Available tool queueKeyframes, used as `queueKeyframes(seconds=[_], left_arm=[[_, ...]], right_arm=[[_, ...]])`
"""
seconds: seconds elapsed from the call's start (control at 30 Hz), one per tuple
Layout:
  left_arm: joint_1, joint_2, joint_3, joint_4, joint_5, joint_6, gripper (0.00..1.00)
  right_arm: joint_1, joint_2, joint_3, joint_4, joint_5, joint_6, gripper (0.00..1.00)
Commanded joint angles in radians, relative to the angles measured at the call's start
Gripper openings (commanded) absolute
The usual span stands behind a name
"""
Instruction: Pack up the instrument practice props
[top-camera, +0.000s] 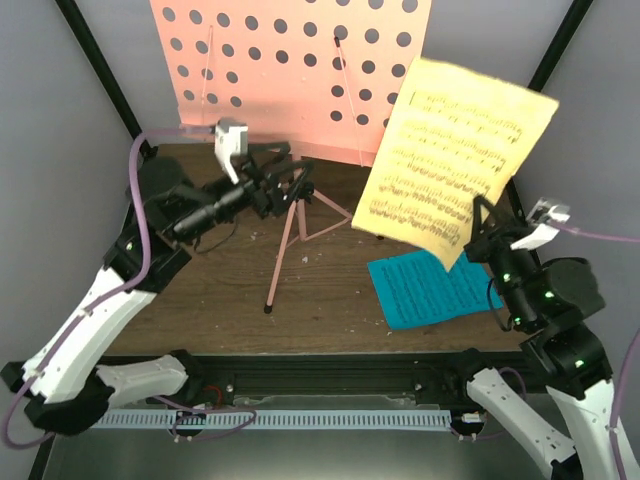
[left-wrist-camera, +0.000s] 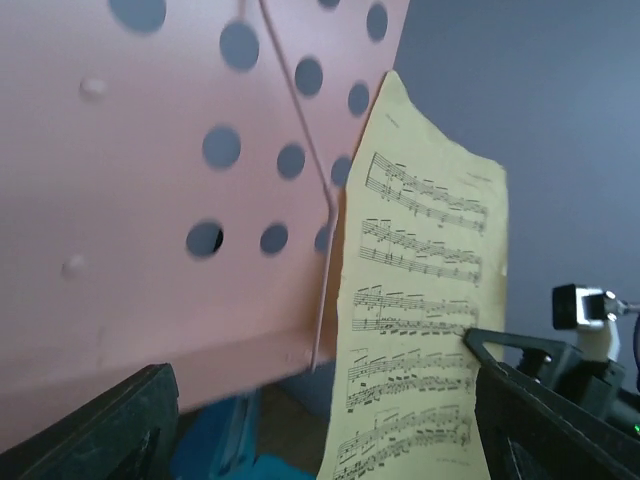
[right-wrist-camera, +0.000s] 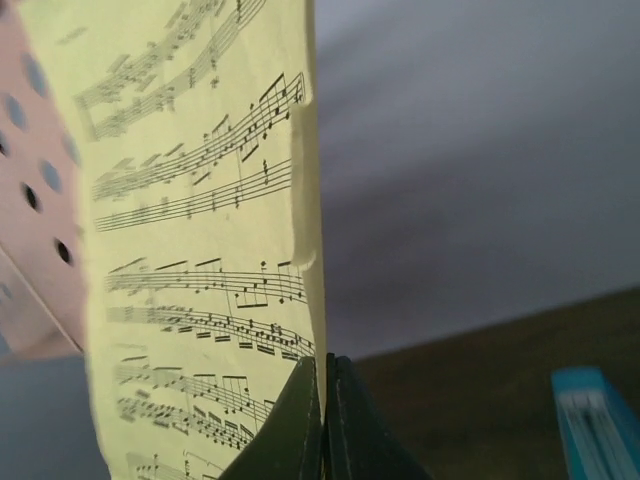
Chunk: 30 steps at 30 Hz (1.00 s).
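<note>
The salmon-pink music stand has its hole-punched desk (top-camera: 290, 70) at the back and its tripod legs (top-camera: 285, 250) on the table. My left gripper (top-camera: 288, 185) is open beside the top of the post. In the left wrist view my left gripper (left-wrist-camera: 320, 445) has its fingers (left-wrist-camera: 100, 430) wide apart below the desk (left-wrist-camera: 150, 200), with nothing between them. My right gripper (top-camera: 478, 228) is shut on the lower edge of the yellow music sheet (top-camera: 455, 160) and holds it up in the air. My right gripper (right-wrist-camera: 328, 420) pinches the yellow sheet (right-wrist-camera: 200, 250). The yellow sheet (left-wrist-camera: 420, 320) hangs right of the desk. A blue music sheet (top-camera: 430, 290) lies flat on the table.
Grey walls and black frame posts (top-camera: 100, 70) enclose the brown table (top-camera: 220, 290). A black rail (top-camera: 340, 380) runs along the near edge. A blue object (right-wrist-camera: 595, 420) sits at the right edge of the right wrist view, cut off by the frame. A blurred blue shape (left-wrist-camera: 220, 440) lies below the desk.
</note>
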Motion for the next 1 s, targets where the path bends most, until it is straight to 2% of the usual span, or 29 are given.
queueKeyframes(seconds=[0.0, 0.2, 0.33, 0.43, 0.6, 0.77, 0.97], left_arm=[[0.008, -0.142, -0.204, 0.014, 0.01, 0.065, 0.83], [0.056, -0.303, -0.469, -0.122, 0.001, 0.052, 0.85], [0.188, -0.384, -0.641, -0.18, 0.039, 0.059, 0.85], [0.294, -0.395, -0.693, -0.233, 0.043, 0.103, 0.85], [0.363, -0.319, -0.693, -0.282, -0.054, 0.189, 0.85], [0.363, -0.255, -0.681, -0.247, -0.148, 0.263, 0.85], [0.365, -0.274, -0.731, -0.158, -0.246, 0.315, 0.85]], right_arm=[[-0.001, -0.074, -0.147, -0.089, 0.017, 0.173, 0.01], [-0.001, -0.159, -0.488, -0.068, -0.058, 0.366, 0.01], [-0.001, -0.159, -0.651, -0.042, -0.137, 0.483, 0.01], [-0.001, -0.167, -0.7, -0.041, -0.098, 0.512, 0.01], [-0.001, -0.084, -0.622, -0.081, 0.014, 0.499, 0.01], [-0.001, 0.106, -0.406, -0.052, 0.082, 0.357, 0.01], [-0.001, 0.11, -0.222, 0.012, 0.216, 0.224, 0.01]])
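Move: The right gripper pinches the yellow sheet by its edge; the blue sheet on the table lies about 7 cm ahead of it, 4 cm to its right and some 47 cm below. The blue metronome stands about 23 cm ahead, 6 cm right and 42 cm below. From the empty left gripper, the music stand's leg hub is some 17 cm straight ahead and 30 cm down; the blue sheet is 2 cm ahead, 34 cm right, 54 cm down. Keep the right fingers shut on the yellow sheet and plunge it some 31 cm towards the blue sheet, tipping the fingers down about 40 degrees, then reverse upward 12 cm, easing forward and levelling a little. Meanwhile, drop the open left gripper about 30 cm to the leg hub's height, swinging it left away from under the stand's tray, rolling and turning it counter-clockwise. ##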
